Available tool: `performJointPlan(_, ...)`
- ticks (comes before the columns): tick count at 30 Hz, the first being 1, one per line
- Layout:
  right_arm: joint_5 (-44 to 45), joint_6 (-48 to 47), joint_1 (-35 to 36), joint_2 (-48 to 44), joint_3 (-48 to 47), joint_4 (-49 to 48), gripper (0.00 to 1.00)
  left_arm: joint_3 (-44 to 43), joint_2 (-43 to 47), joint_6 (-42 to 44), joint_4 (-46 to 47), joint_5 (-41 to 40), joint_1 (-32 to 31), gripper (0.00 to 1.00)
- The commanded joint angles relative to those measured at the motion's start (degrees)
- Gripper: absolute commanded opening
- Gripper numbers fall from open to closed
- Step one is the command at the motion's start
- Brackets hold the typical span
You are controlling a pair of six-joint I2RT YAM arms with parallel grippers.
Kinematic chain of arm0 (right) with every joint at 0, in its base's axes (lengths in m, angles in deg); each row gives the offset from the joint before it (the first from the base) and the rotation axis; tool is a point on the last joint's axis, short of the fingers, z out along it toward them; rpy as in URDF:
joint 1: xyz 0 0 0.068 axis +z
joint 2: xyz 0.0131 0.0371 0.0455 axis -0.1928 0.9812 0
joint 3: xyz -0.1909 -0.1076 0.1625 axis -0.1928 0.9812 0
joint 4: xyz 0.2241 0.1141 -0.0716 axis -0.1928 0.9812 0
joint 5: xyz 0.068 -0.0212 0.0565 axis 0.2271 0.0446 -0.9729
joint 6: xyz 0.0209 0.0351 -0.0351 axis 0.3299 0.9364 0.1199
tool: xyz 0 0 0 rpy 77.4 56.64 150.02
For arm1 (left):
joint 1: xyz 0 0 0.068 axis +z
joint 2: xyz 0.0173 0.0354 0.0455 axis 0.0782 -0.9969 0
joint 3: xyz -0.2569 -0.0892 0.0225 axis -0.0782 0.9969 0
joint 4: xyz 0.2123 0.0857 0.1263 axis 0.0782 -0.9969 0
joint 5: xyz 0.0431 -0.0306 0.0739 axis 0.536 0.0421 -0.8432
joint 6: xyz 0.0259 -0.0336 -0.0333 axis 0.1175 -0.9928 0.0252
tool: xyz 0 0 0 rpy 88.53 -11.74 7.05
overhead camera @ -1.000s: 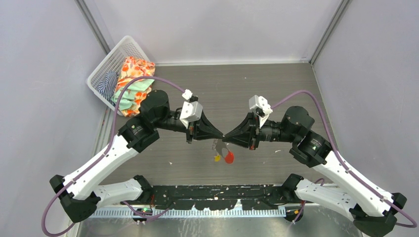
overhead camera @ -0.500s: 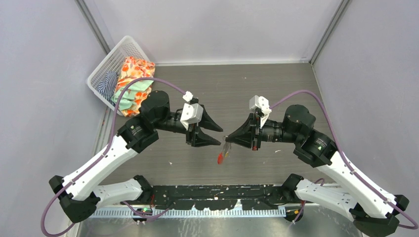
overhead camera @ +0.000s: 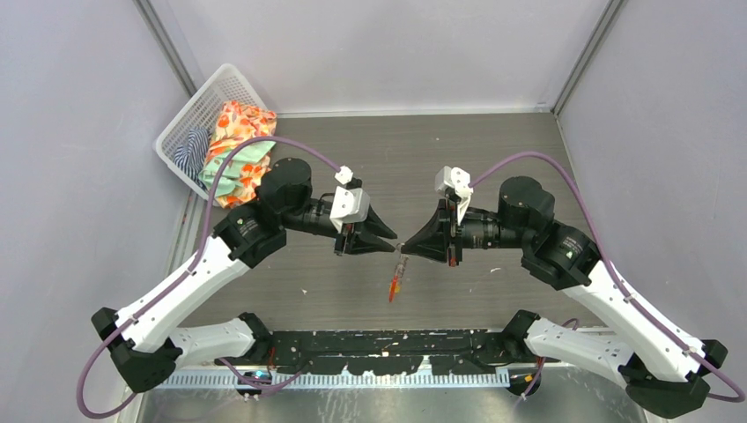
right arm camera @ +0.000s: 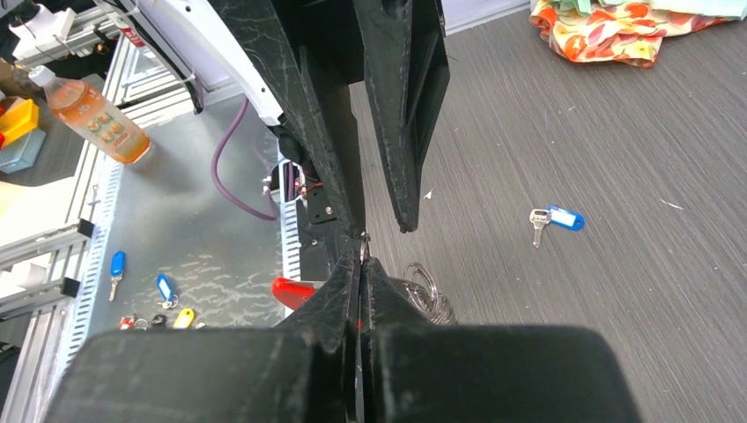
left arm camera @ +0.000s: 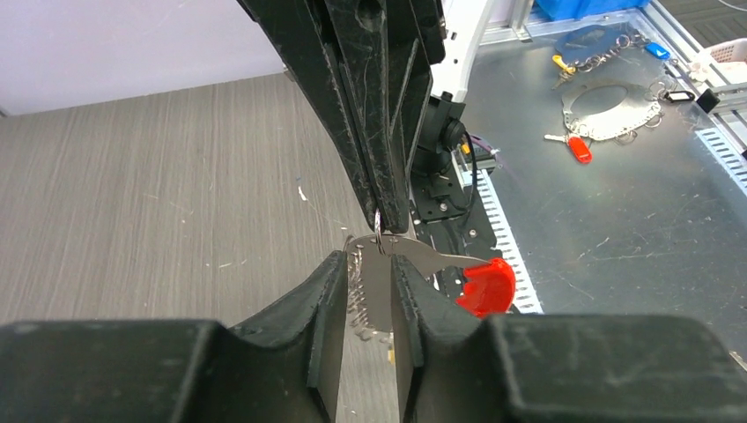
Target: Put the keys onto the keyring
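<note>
The keyring (overhead camera: 395, 284) hangs below my right gripper (overhead camera: 403, 249), which is shut on its small top ring (right arm camera: 361, 250). Its red tag (left arm camera: 483, 286) and a flat metal blade (left arm camera: 421, 256) dangle to one side, a wire coil (right arm camera: 428, 295) to the other. My left gripper (left arm camera: 368, 264) faces the right one tip to tip. Its fingers (left arm camera: 328, 300) stand a little apart, open, with the hanging metal and chain showing in the gap. A yellow bit (left arm camera: 390, 352) shows low in that gap. A blue-headed key (right arm camera: 557, 218) lies on the table beyond.
A white basket (overhead camera: 195, 110) with patterned cloths (right arm camera: 617, 26) stands at the back left. Grey walls close in three sides. Past the near edge lies a metal bench (left arm camera: 634, 220) with spare keys and rings (left arm camera: 608, 110) and a bottle (right arm camera: 88, 110).
My left gripper, shut against the right one's tip a second ago, opened wide, then narrowed and came back in to the keyring. The keyring has swung edge-on. The right gripper stays shut.
</note>
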Motion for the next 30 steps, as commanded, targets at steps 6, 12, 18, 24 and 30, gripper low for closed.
performJointPlan(6, -1.2, -1.0, 0.0, 1.1, -3.8, -0.7, 0.01, -2.4, -1.3, 1.3, -1.5, 2.5, -0.2, 0.22)
performJointPlan(12, -0.9, -1.1, 0.1, 1.4, -3.8, -0.8, 0.01, -2.6, -1.7, 0.0, -0.8, 3.5, -0.2, 0.19)
performJointPlan(18, -0.3, -0.9, 0.2, 1.8, -3.5, -1.0, 0.01, -2.3, -1.5, -1.0, -0.3, 3.9, -0.3, 0.16)
performJointPlan(24, 0.7, -0.6, 0.8, 2.7, -3.6, -1.3, 0.01, -1.7, -1.7, -0.7, -0.2, 2.3, -0.6, 0.08)
performJointPlan(30, 0.8, 1.3, 1.0, 2.7, -3.8, -2.5, 0.06, -1.5, -1.1, 3.9, -3.1, -3.0, -0.9, 0.00)
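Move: The small metal ring that I aim my left fingers at is about 2 cm to the right of my left hand and 1 cm below it. My right fingertips already hold it, about 1 cm to the left of my right hand point. From my left hand, the keyring plate with the red handle hangs about 6 cm below, 3 cm back and 1 cm to the right. The blue-tagged key lies on the table, some 13 cm left, 8 cm ahead and 35 cm down. I lower my left hand about 1.5 cm to the ring with its partly open fingers narrowing, then shut them fully at the end and pinch the ring right beside my right fingertips. My right hand keeps its shut grip on the ring and brings it slightly left and down, under 1 cm each, towards my left fingers. ##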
